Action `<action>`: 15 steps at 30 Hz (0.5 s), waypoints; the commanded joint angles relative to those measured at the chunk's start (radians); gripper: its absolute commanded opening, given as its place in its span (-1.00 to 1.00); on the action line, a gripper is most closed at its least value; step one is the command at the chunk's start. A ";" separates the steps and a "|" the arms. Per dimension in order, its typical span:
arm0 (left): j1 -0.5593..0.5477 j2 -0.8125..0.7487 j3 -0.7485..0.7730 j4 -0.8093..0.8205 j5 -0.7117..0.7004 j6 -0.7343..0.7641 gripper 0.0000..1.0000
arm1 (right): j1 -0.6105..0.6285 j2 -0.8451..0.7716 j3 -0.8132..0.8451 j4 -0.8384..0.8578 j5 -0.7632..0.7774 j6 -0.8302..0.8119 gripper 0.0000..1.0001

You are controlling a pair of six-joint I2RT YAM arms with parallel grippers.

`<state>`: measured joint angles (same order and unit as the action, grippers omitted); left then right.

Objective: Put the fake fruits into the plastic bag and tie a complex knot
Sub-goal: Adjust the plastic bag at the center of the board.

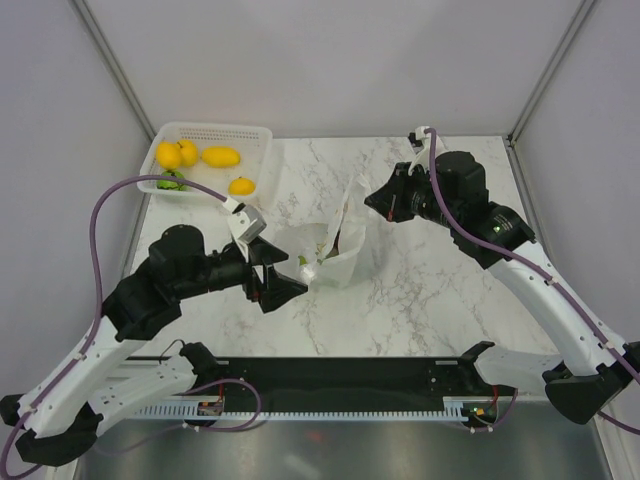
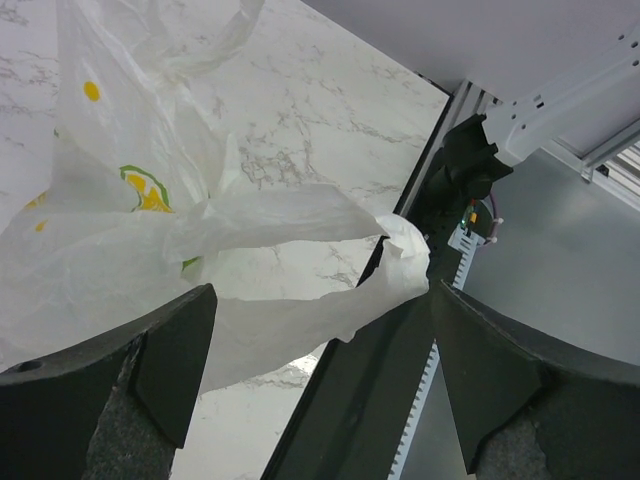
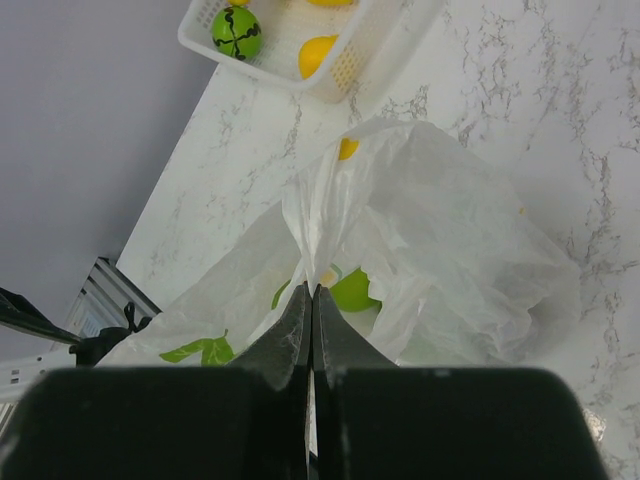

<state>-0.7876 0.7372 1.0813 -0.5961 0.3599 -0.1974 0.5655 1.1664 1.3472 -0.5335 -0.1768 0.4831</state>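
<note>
The plastic bag (image 1: 340,245) stands mid-table, white with lemon and leaf prints. My right gripper (image 1: 373,204) is shut on one handle loop (image 3: 310,230) and holds it up. A green fruit (image 3: 356,290) shows inside the bag below those jaws. My left gripper (image 1: 283,275) stands open at the bag's left side. In the left wrist view the other loose handle strip (image 2: 300,310) lies across the gap between the fingers (image 2: 160,360), its end near the right one. Several yellow fake fruits (image 1: 221,156) and a green one (image 1: 172,181) lie in the basket. There is no knot yet.
The white perforated basket (image 1: 262,135) sits at the table's far left corner, left of the bag. The black rail (image 1: 330,375) with the arm bases runs along the near edge. Grey walls close in the table's left, right and far sides.
</note>
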 commanded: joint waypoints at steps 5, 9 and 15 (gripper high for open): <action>-0.122 0.091 0.031 0.061 -0.102 0.010 0.67 | -0.003 0.004 0.027 0.040 0.022 0.008 -1.00; -0.159 0.126 0.060 0.044 -0.244 0.018 -0.29 | -0.001 -0.007 0.024 0.038 0.033 0.009 -1.00; -0.156 0.189 0.170 -0.054 -0.547 -0.054 -0.96 | -0.003 -0.034 0.041 0.004 0.086 0.006 -1.00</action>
<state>-0.9421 0.9154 1.1549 -0.6147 0.0380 -0.2043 0.5655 1.1637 1.3472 -0.5343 -0.1448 0.4835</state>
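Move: About 4 cm to the right of the open left hand, a centimetre ahead and some 3 cm lower, is the loose left handle of the plastic bag. The bag's fruit-filled body sits roughly 10 cm ahead, 10 cm right and 20 cm below that hand; its right handle, already pinched by the right hand, is about 15 cm ahead, 14 cm right and level. From the right hand the loose handle is some 14 cm back, 10 cm left and 3 cm lower. Reaching right and down about 3 cm each way, the left hand brings the loose handle between its open fingers and shuts them on it. As they finish closing, it swings forward some 3.5 cm, easing a little left and up, with a slight roll and a turn of about 10 degrees counter-clockwise. The right hand holds still, keeping its pinch on the other handle. ##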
